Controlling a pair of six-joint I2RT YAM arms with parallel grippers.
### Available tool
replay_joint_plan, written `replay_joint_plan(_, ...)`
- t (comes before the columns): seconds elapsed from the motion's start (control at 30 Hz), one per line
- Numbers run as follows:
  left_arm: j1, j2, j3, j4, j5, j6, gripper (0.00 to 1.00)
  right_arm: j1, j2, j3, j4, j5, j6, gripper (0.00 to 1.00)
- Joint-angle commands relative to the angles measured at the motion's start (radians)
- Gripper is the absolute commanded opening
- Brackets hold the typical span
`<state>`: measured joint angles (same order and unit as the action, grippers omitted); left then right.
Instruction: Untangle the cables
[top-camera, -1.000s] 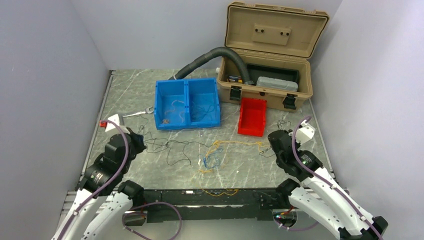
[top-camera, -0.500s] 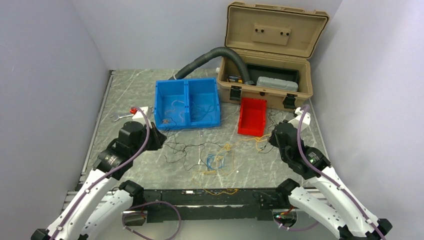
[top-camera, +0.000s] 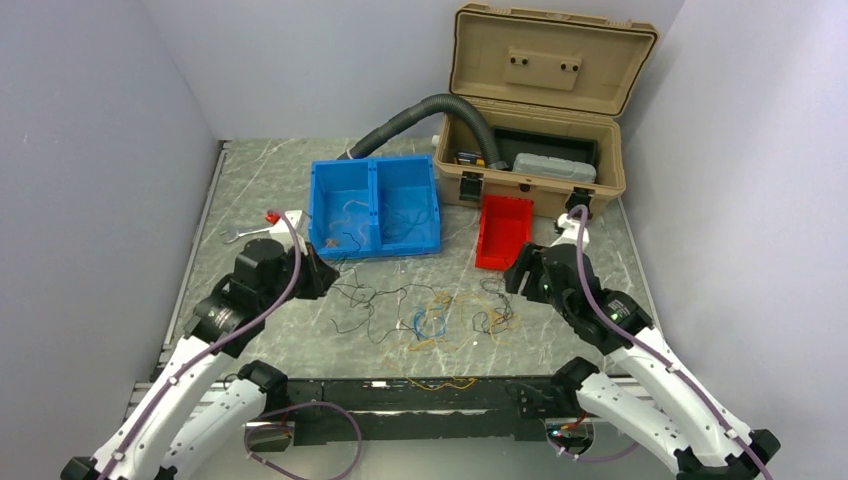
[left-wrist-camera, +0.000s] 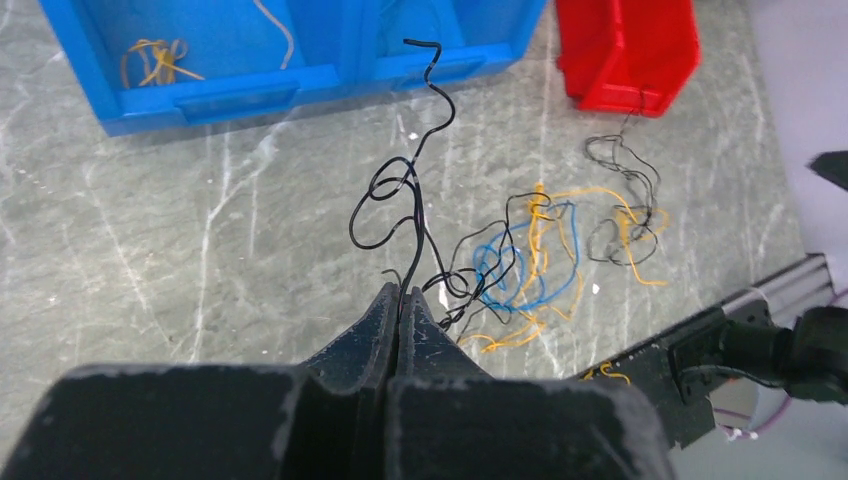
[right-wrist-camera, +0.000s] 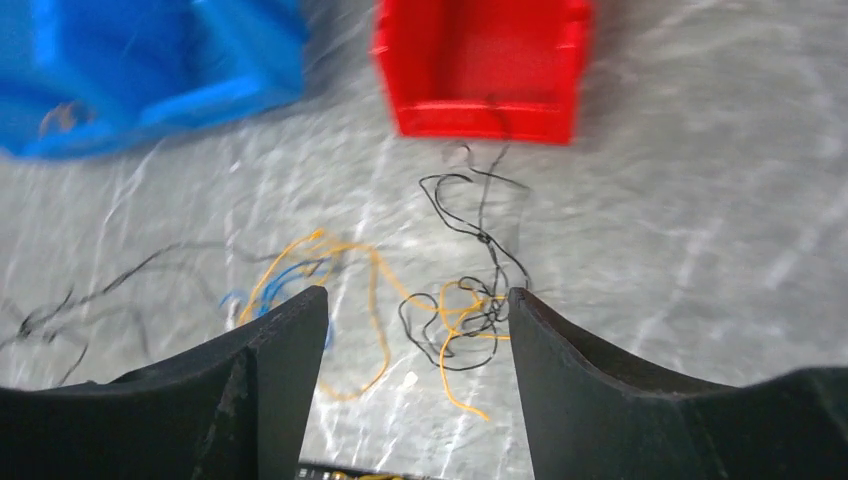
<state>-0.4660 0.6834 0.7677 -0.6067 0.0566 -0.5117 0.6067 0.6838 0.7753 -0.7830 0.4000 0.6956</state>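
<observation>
The cables lie as a loose tangle of black, yellow and blue wires on the marble table between my two arms. My left gripper is shut on a black cable, which curls up from the pinched fingertips toward the blue bin. The blue cable and yellow cable lie just to its right. My right gripper hangs open above a knot of black and yellow cable, with nothing between its fingers.
A blue two-compartment bin with a few wire scraps stands behind the tangle, and a red bin is to its right. An open tan toolbox and grey hose are at the back. A wrench lies far left.
My right gripper has opened and dropped the yellow and black wires, then swung left over the tangle. The left gripper carried its black cable right toward the blue bin and is still moving.
</observation>
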Motion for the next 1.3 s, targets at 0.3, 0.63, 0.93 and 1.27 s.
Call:
replay_joint_plan(0.3, 0.003, -0.015, 0.040, 0.107, 0.322, 0.154, 0.00, 0.202, 0.281, -0.062, 0.707, -0.587, -0.478, 0.73)
replay_joint_plan(0.63, 0.004, -0.016, 0.030, 0.144, 0.416, 0.177, 0.00, 0.286, 0.493, -0.030, 0.899, -0.692, -0.619, 0.73)
replay_joint_plan(0.93, 0.003, 0.015, 0.068, 0.105, 0.388, 0.187, 0.00, 0.322, 0.568, -0.022, 0.938, -0.764, -0.747, 0.71)
replay_joint_plan(1.27, 0.003, 0.033, 0.081, 0.067, 0.365, 0.211, 0.00, 0.331, 0.500, -0.062, 0.909, -0.680, -0.731, 0.72)
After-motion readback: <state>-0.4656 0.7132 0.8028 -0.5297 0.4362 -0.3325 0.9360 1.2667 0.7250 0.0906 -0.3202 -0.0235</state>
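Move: The black cable pinched by the left hand trails below it; the loose stretch lies about 30 cm left of the right hand, 3 cm back and 13 cm down. From the left hand it is some 12 cm right, 3 cm back. From the right hand, the blue coil lies about 20 cm left, 5 cm back, the black-and-yellow heap 5 cm left, 4 cm back, both some 15 cm below. Open right hand sweeps some 25 cm left towards black cable, turning counter-clockwise; left hand keeps its pinch, easing right. ##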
